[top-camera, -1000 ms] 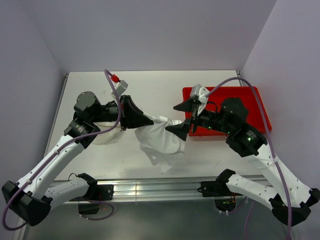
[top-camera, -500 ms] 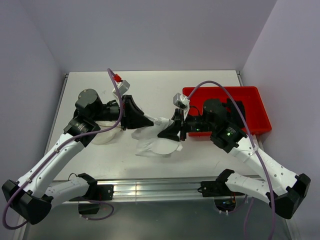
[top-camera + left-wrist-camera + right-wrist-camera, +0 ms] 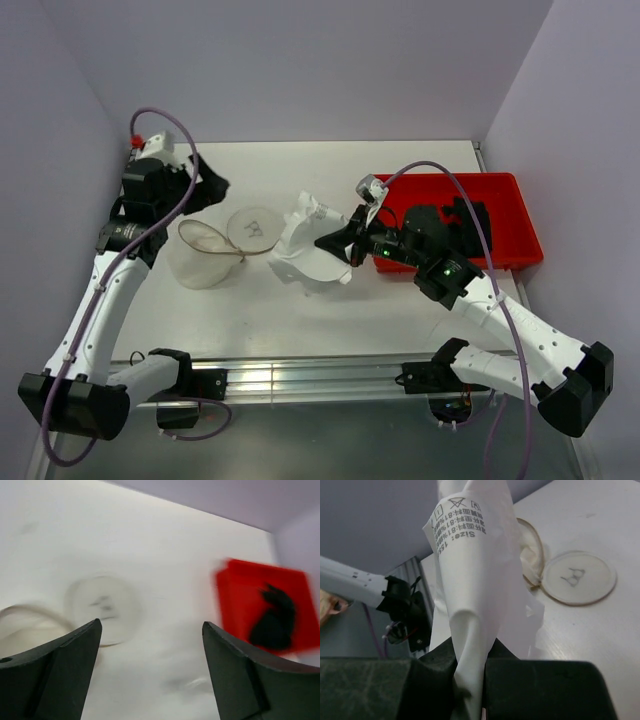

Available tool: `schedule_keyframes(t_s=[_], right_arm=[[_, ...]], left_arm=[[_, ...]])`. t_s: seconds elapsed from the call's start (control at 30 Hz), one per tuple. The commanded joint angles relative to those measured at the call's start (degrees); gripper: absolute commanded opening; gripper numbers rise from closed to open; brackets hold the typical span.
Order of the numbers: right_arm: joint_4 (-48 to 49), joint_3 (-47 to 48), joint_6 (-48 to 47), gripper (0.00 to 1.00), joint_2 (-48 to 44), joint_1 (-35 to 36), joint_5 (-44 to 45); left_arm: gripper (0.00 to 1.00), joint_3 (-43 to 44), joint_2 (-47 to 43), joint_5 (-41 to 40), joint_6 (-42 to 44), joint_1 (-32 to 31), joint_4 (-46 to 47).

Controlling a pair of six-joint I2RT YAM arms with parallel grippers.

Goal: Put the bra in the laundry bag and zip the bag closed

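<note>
The white bra hangs bunched above the table's middle, and its size label shows in the right wrist view. My right gripper is shut on its right edge, the fabric pinched between the jaws. The laundry bag, a white mesh cylinder, stands open to the bra's left. Its round lid lies flat beside it, black mark up. My left gripper is open and empty at the far left, behind the bag. Its view shows the lid below its fingers.
A red bin with a dark garment in it sits at the right, behind my right arm. The same bin shows in the left wrist view. Walls close the table at the back and both sides.
My left gripper let go of the bra, opened and swung back to the far left, uncovering the bag and lid. My right gripper closed on the bra and now holds it alone.
</note>
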Motion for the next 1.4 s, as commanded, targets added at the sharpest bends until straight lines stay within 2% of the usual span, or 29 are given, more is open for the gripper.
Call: schedule_keyframes(t_s=[0.0, 0.07, 0.23, 0.33, 0.4, 0.5, 0.53, 0.57, 0.6, 0.7, 0.87, 0.93, 1.03, 1.23, 1.37], right_arm=[[4.58, -0.59, 0.93, 0.0, -0.99, -0.2, 9.62], [5.1, -0.59, 0.75, 0.0, -1.08, -0.28, 11.73], [6.86, 0.02, 0.58, 0.0, 0.24, -0.28, 14.11], [7.3, 0.29, 0.49, 0.0, 0.41, -0.46, 14.46], [7.39, 0.38, 0.31, 0.0, 0.24, -0.63, 14.46], [8.18, 0.47, 0.84, 0.0, 1.03, -0.9, 14.29], [8.53, 0.64, 1.1, 0.0, 1.38, -0.9, 13.85], [8.97, 0.73, 1.63, 0.0, 1.64, -0.9, 13.76], [9.58, 1.16, 2.07, 0.0, 2.34, -0.9, 13.76], [10.2, 2.4, 2.77, 0.0, 3.14, -0.9, 14.37], [9.5, 4.42, 2.68, 0.0, 2.61, -1.07, 16.56], [8.62, 5.3, 2.51, 0.0, 1.47, -0.99, 17.18], [7.4, 6.35, 1.9, 0.0, -0.46, -0.99, 19.21], [7.82, 8.73, -0.65, 0.0, -0.65, -0.99, 16.49], [13.35, 10.13, -1.01, 0.0, 5.93, -1.42, 10.0]], left_arm=[[0.86, -4.61, 0.84, -17.95, 0.25, 6.67, -9.49], [0.81, -6.3, 1.28, -18.67, 0.95, 9.83, -10.81], [0.8, -7.19, 6.72, -22.0, 2.88, 10.64, -12.65], [0.73, -7.45, 10.51, -21.74, 3.76, 10.64, -12.84], [0.65, -8.06, 12.0, -23.58, 4.29, 10.64, -12.49], [0.48, -9.21, 13.23, -22.54, 4.56, 10.64, -10.91], [0.37, -9.29, 13.5, -21.49, 4.56, 10.55, -10.03], [0.1, -9.3, 13.68, -20.17, 4.38, 10.29, -9.5], [0.01, -9.21, 13.77, -17.98, 4.29, 9.94, -8.97], [0.0, -8.42, 12.37, -15.16, 3.85, 5.47, -6.43], [0.0, -6.83, 8.15, -1.29, 1.49, -3.84, 1.9], [0.0, -8.15, 4.81, 4.68, 0.52, -5.18, 5.34], [0.0, -12.27, 0.15, 8.13, -1.24, -5.62, 9.83], [0.0, -26.33, -6.44, 4.82, -7.55, -5.62, 17.04], [0.0, -33.36, -9.17, 0.86, -10.21, -5.62, 19.24]])
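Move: The near end of the laundry bag's zip rim lies about 13 cm to the left hand's left, level with it in reach and some 19 cm below; the bag's pouch is around 10 cm back and 7 cm left, its round lid straight out but 9 cm right. The bra hangs from the right hand, about 10 cm back and 23 cm right of the left hand. From the right hand, that rim lies about 12 cm ahead and 39 cm left, 18 cm down. The open left hand swings left and sinks about 19 cm onto the laundry bag's rim, tipping its fingers some 30 degrees further down, and pinches the rim shut between them; it then draws the rim some 16 cm right towards the hanging bra, rising, easing back about 5 cm and dipping again near the end. The right hand keeps its pinch on the bra throughout, moving forward about 5 cm with a slight clockwise turn and then lifting it some 8 cm. ##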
